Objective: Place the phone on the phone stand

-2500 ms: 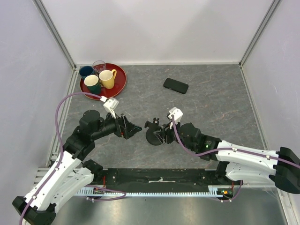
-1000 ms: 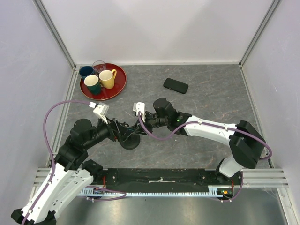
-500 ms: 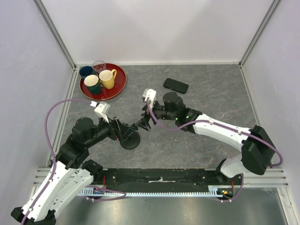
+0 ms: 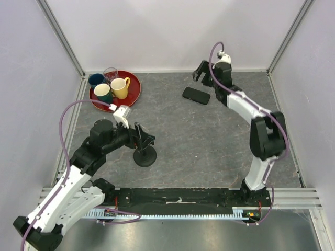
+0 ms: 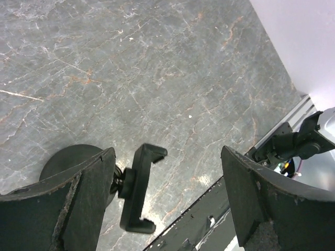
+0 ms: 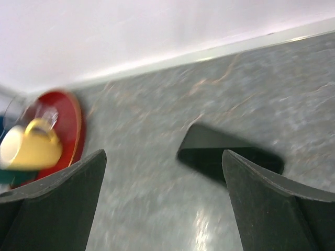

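Observation:
The phone [image 4: 196, 95] lies flat on the grey table at the back, blurred in the right wrist view [image 6: 230, 157]. My right gripper [image 4: 200, 73] hovers open just behind it, near the back wall, and the right wrist view [image 6: 163, 155] shows nothing between the fingers. The phone stand [image 4: 145, 154] stands front-left on its disc base. Its clamp bracket [image 5: 138, 188] sits empty between the fingers of my open left gripper [image 5: 166, 152], close to the left finger [image 5: 73, 204]. In the top view my left gripper [image 4: 144, 137] is at the stand's top.
A red tray [image 4: 137, 89] at the back left holds a yellow mug [image 4: 120, 87], a green mug [image 4: 103, 93], a blue cup and a glass. It shows at the left of the right wrist view [image 6: 73, 120]. The arms' black base rail [image 5: 235, 209] runs along the near edge.
My right gripper let go at the stand, opened and swung up to the back of the table beside the phone. The left gripper stays open at the stand.

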You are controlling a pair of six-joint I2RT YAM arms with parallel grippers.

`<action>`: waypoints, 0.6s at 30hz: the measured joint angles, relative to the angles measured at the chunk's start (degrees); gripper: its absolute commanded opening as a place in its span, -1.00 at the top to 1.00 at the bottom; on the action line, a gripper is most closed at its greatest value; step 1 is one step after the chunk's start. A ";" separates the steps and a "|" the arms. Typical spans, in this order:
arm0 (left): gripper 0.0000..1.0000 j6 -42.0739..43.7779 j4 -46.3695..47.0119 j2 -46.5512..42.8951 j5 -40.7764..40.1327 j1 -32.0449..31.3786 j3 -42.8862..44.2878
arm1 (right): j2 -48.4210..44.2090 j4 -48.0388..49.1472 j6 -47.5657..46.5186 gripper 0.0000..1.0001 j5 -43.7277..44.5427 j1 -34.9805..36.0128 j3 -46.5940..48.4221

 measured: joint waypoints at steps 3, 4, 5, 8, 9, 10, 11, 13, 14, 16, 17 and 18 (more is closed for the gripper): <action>-0.77 1.44 0.11 3.91 -0.44 0.00 2.47 | 11.56 -2.71 3.56 -0.96 -0.15 -4.39 10.67; -0.77 2.05 0.20 5.66 -0.66 0.00 3.87 | 16.13 -4.39 4.02 -0.96 -0.87 -5.57 15.74; -0.78 2.67 0.42 7.41 -1.03 0.00 5.29 | 19.56 -5.49 4.17 -0.96 -1.36 -6.32 19.47; -0.79 4.61 0.63 11.19 -1.55 0.00 9.49 | 29.75 -12.28 2.12 -0.96 -3.10 -8.15 31.12; -0.78 5.35 0.81 12.46 -1.68 0.00 11.15 | 32.04 -14.67 1.11 -0.96 -3.52 -8.46 33.55; -0.79 6.01 1.14 13.77 -1.88 0.00 12.79 | 33.73 -16.94 0.13 -0.96 -3.87 -8.61 35.34; -0.79 6.67 1.70 15.02 -1.99 0.00 14.40 | 34.84 -18.84 -0.94 -0.96 -4.22 -8.68 36.46; -0.79 7.74 2.62 17.33 -2.08 0.00 17.05 | 35.91 -22.16 -2.60 -0.96 -4.94 -8.66 37.51; -0.79 8.17 3.19 18.71 -2.23 0.00 18.36 | 36.37 -24.15 -4.13 -0.96 -5.40 -8.63 38.25; -0.79 8.72 3.76 21.51 -2.23 0.00 21.05 | 36.59 -25.51 -5.40 -0.97 -5.57 -8.61 38.77; -0.79 8.79 3.98 22.69 -2.16 0.00 22.01 | 36.65 -26.67 -6.47 -0.96 -5.57 -8.55 39.15; -0.79 8.81 4.42 24.04 -1.86 0.00 23.17 | 36.65 -27.78 -7.48 -0.96 -5.57 -8.52 39.50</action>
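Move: The phone lies flat on the table about 6 cm ahead of the right hand, 4 cm to its right and some 22 cm below. The nearest upright thing on that side, the yellow mug on the tray, is roughly 40 cm to the hand's left and 5 cm ahead. From the left hand the phone is about 37 cm ahead and 23 cm to the right; the phone stand is some 5 cm ahead of that hand, 6 cm to its left and 18 cm below. The phone is what the right hand drops towards: with fingers staying wide open, it swings forward some 12 cm and 5 cm right while sinking about 16 cm, then eases back 2 cm, its wrist tipping down roughly 25 degrees, and ends low over the phone's far side. The empty left hand moves off from the stand, forward and up about 8 cm each and slightly right, still open. ##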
